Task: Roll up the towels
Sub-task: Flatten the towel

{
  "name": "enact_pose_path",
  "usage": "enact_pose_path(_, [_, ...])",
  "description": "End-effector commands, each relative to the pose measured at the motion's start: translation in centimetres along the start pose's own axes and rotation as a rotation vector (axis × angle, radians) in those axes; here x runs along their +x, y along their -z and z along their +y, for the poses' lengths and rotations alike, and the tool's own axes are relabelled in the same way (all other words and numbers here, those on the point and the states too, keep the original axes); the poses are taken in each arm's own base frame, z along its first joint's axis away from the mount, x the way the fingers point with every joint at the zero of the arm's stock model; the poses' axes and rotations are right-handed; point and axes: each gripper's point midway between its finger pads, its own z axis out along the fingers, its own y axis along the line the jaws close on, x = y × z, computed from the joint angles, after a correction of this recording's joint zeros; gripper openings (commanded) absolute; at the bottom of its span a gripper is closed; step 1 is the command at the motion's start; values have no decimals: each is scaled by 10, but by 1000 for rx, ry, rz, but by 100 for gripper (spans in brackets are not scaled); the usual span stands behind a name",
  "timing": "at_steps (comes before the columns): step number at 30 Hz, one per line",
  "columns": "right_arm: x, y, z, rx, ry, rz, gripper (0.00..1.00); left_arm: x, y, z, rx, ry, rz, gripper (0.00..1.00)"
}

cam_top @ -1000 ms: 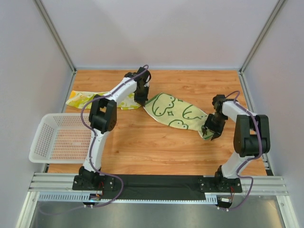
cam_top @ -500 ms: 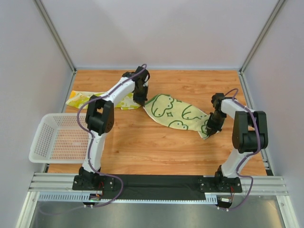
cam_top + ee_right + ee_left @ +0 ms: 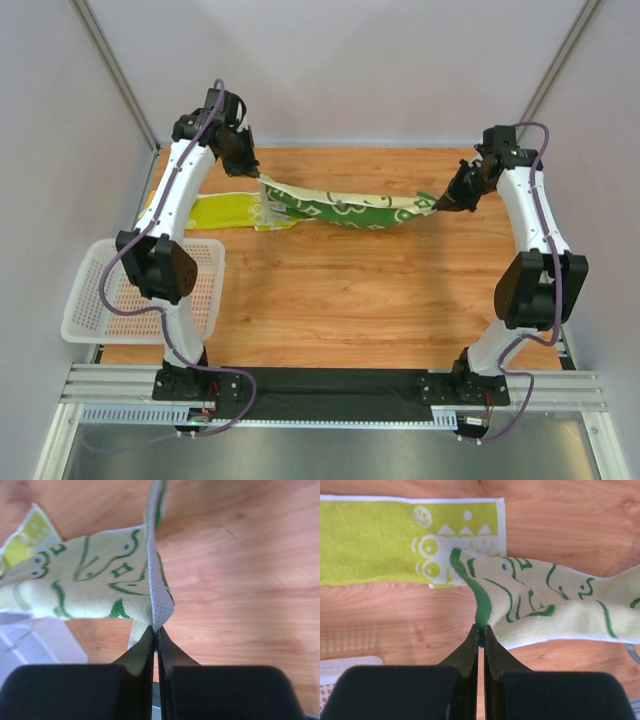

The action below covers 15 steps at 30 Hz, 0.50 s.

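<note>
The green-patterned towel [image 3: 340, 208] hangs stretched in the air across the far half of the table, pale with dark green swirls on one face. My left gripper [image 3: 258, 180] is shut on its left end; in the left wrist view the fingertips [image 3: 481, 630] pinch the green edge of that towel [image 3: 545, 605]. My right gripper [image 3: 441, 203] is shut on the right end, with a corner of the towel [image 3: 90, 580] clamped at the tips [image 3: 154, 630]. The lime-yellow towel [image 3: 225, 210] [image 3: 375, 540] lies flat on the wood at the far left, below the left gripper.
A white mesh basket [image 3: 85, 300] sits at the table's left edge, partly past it; its corner shows in the left wrist view [image 3: 345, 665]. Grey walls and metal posts enclose the table on the left, right and far sides.
The right gripper has shut on the towel's right end. Both arms have risen and moved toward the back, lifting the green-patterned towel off the table and pulling it taut between them.
</note>
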Motion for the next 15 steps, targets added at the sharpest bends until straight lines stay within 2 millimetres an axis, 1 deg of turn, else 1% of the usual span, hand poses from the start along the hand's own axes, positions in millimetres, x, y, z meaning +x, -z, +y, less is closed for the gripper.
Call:
enact_pose_path(1, [-6, 2, 43, -177, -49, 103, 0, -5, 16, -12, 43, 30, 20, 0])
enact_pose_path(2, [-11, 2, 50, -196, -50, 113, 0, -11, 19, -13, 52, 35, 10, 0])
enact_pose_path(3, [-22, 16, 68, -255, -30, 101, 0, -15, 17, -14, 56, 38, 11, 0])
enact_pose_path(4, [-27, 9, 71, -260, -38, 125, 0, -28, 30, -18, 79, 41, -24, 0])
enact_pose_path(5, [-32, 13, 76, -274, -26, 117, 0, -34, 33, -19, 94, 46, -39, 0])
enact_pose_path(6, [-41, 24, 86, -297, -5, 89, 0, -40, 43, -23, 118, 48, -69, 0])
enact_pose_path(7, [-43, 27, 87, -302, -2, 78, 0, -44, 50, -23, 129, 53, -91, 0])
enact_pose_path(8, [-44, 34, 88, -307, -6, 61, 0, -44, 56, -23, 131, 46, -101, 0])
enact_pose_path(9, [-43, 32, 85, -309, -6, 54, 0, -45, 72, -23, 134, 29, -134, 0])
enact_pose_path(10, [-39, 42, 84, -314, 2, 31, 0, -37, 72, -18, 118, 25, -120, 0])
enact_pose_path(11, [-36, 42, 79, -297, 2, 16, 0, -33, 77, -14, 101, 21, -121, 0])
enact_pose_path(12, [-23, 28, 66, -271, -14, 48, 0, -17, 83, -3, 65, 13, -107, 0])
enact_pose_path(13, [-15, 39, 64, -276, -2, 24, 0, -9, 85, 1, 52, 12, -101, 0])
enact_pose_path(14, [-9, 36, 57, -261, -3, 20, 0, 0, 103, 4, 50, 6, -130, 0])
enact_pose_path(15, [2, 31, 48, -241, -17, 39, 0, 25, 86, 16, 27, 15, -66, 0])
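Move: Each hand already pinches a corner of the green towel, held well off the table; its sagging middle lies about 18 cm right, 4 cm back and 7 cm below the left hand, and some 18 cm left, 4 cm ahead and 4 cm below the right. The yellow towel's middle is on the table roughly 22 cm beneath the left hand, 7 cm to its left and 3 cm ahead. The white basket stands about 22 cm left of that hand and 20 cm back. Keeping hold of the green towel's corners, both shut grippers swing up and forward, then snatch back towards the base. The right leads, reaching about 7 cm forward while rising 4 and drifting 3 left, its left side rolling up some 13 degrees, then returns about 4 cm; the left mostly rises 5 cm with a small forward push, then pulls back 4. ##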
